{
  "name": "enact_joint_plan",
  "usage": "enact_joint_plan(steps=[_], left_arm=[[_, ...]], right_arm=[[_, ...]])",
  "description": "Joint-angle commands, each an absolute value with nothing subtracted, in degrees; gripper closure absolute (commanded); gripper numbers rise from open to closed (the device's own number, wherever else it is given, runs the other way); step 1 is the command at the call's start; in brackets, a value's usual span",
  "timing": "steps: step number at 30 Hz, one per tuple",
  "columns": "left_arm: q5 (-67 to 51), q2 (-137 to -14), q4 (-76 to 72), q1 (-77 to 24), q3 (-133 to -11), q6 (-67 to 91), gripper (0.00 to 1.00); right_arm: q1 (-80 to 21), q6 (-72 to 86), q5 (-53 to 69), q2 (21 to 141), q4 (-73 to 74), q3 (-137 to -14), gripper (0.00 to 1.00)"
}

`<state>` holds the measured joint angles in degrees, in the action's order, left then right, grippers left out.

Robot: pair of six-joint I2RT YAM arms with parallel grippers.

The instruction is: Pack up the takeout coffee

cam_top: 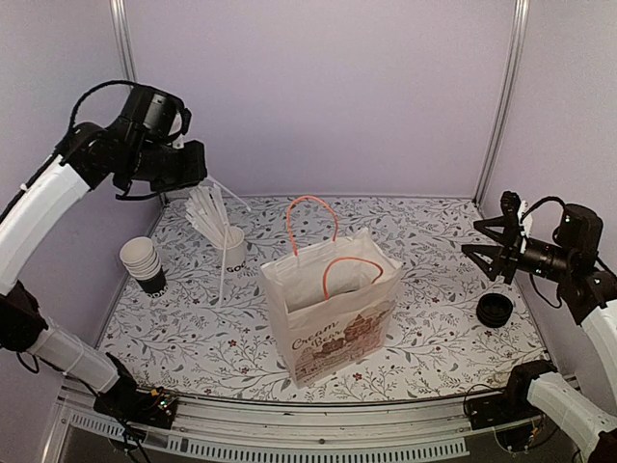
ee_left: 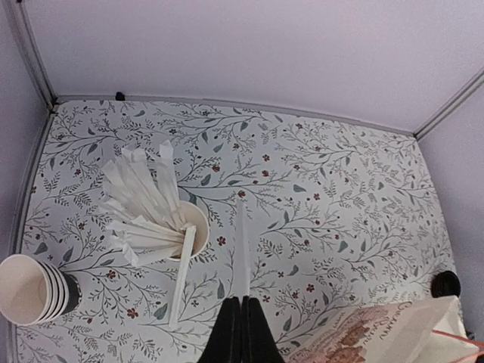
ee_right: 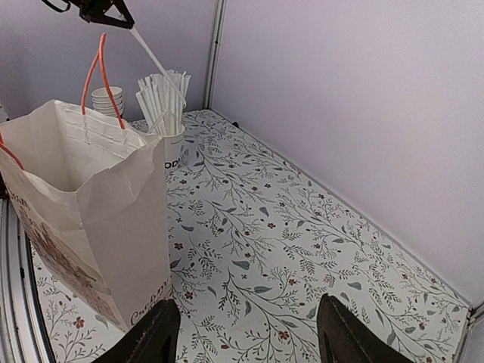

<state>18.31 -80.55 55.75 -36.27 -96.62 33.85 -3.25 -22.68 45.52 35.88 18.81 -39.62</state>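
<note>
The takeout coffee is not visible in any view. My left gripper (cam_top: 205, 177) hangs high over the back left of the table, shut on one end of a white wrapped straw (cam_top: 229, 194). In the left wrist view the fingertips (ee_left: 242, 299) pinch that straw (ee_left: 240, 242), which points away over the floral table. The right wrist view shows the same gripper (ee_right: 113, 13) and straw (ee_right: 155, 57) above the bag. My right gripper (cam_top: 474, 237) is open at the right, its fingers (ee_right: 155, 336) wide apart with nothing between them. The open paper bag (cam_top: 328, 309) stands mid-table.
A white straw holder (cam_top: 231, 249) full of wrapped straws stands back left, with one straw (cam_top: 224, 275) leaning out onto the table. A stack of lidless white cups (cam_top: 145, 262) sits at the left edge. Low black lids (cam_top: 495, 310) lie at the right. The bag's orange handles (cam_top: 310, 217) stick up.
</note>
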Motion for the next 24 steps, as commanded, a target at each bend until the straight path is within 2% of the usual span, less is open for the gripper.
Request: enact_joint_plan(steps=[1, 6, 11, 16, 24], left_arm=[[17.6, -77.1, 70.0, -41.2, -105.4, 35.5, 1.0], [12.4, -71.6, 70.2, -43.8, -105.4, 35.6, 1.0], [-3.8, -65.5, 62.4, -43.9, -99.7, 30.9, 1.0], [-11.6, -63.2, 63.2, -43.9, -100.1, 29.7, 1.0], [-13.2, -63.6, 71.2, -45.1, -104.3, 30.9, 1.0]], right_arm=[[-2.9, -23.4, 43.9, 36.1, 17.8, -38.9, 0.35], [-2.4, -23.7, 43.6, 36.2, 17.9, -38.8, 0.35], [-2.1, -24.0, 44.0, 36.5, 18.2, -38.8, 0.35], [-1.7, -24.3, 44.3, 37.0, 18.4, -38.6, 0.35], [-1.3, -24.6, 45.2, 37.4, 18.6, -38.6, 0.35]])
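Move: To the right of the left hand, which already holds a wrapped straw, the paper bag stands about 27 cm across and 17 cm back, its middle some 23 cm lower. The straw cup is about 7 cm ahead, 3 cm left and 30 cm down; a loose straw slants out of it, roughly 1 cm ahead and 2 cm left. The cup stack sits level, 23 cm left. From the right hand, the bag is about 24 cm left and 4 cm back. Drawing back about 16 cm towards its base, the left hand lifts its straw clear of the straw cup, rising some 8 cm, mostly early on. It turns about 30 degrees clockwise while its left side dips, swinging the straw's free end towards the open bag. The fingers stay shut on the straw. ##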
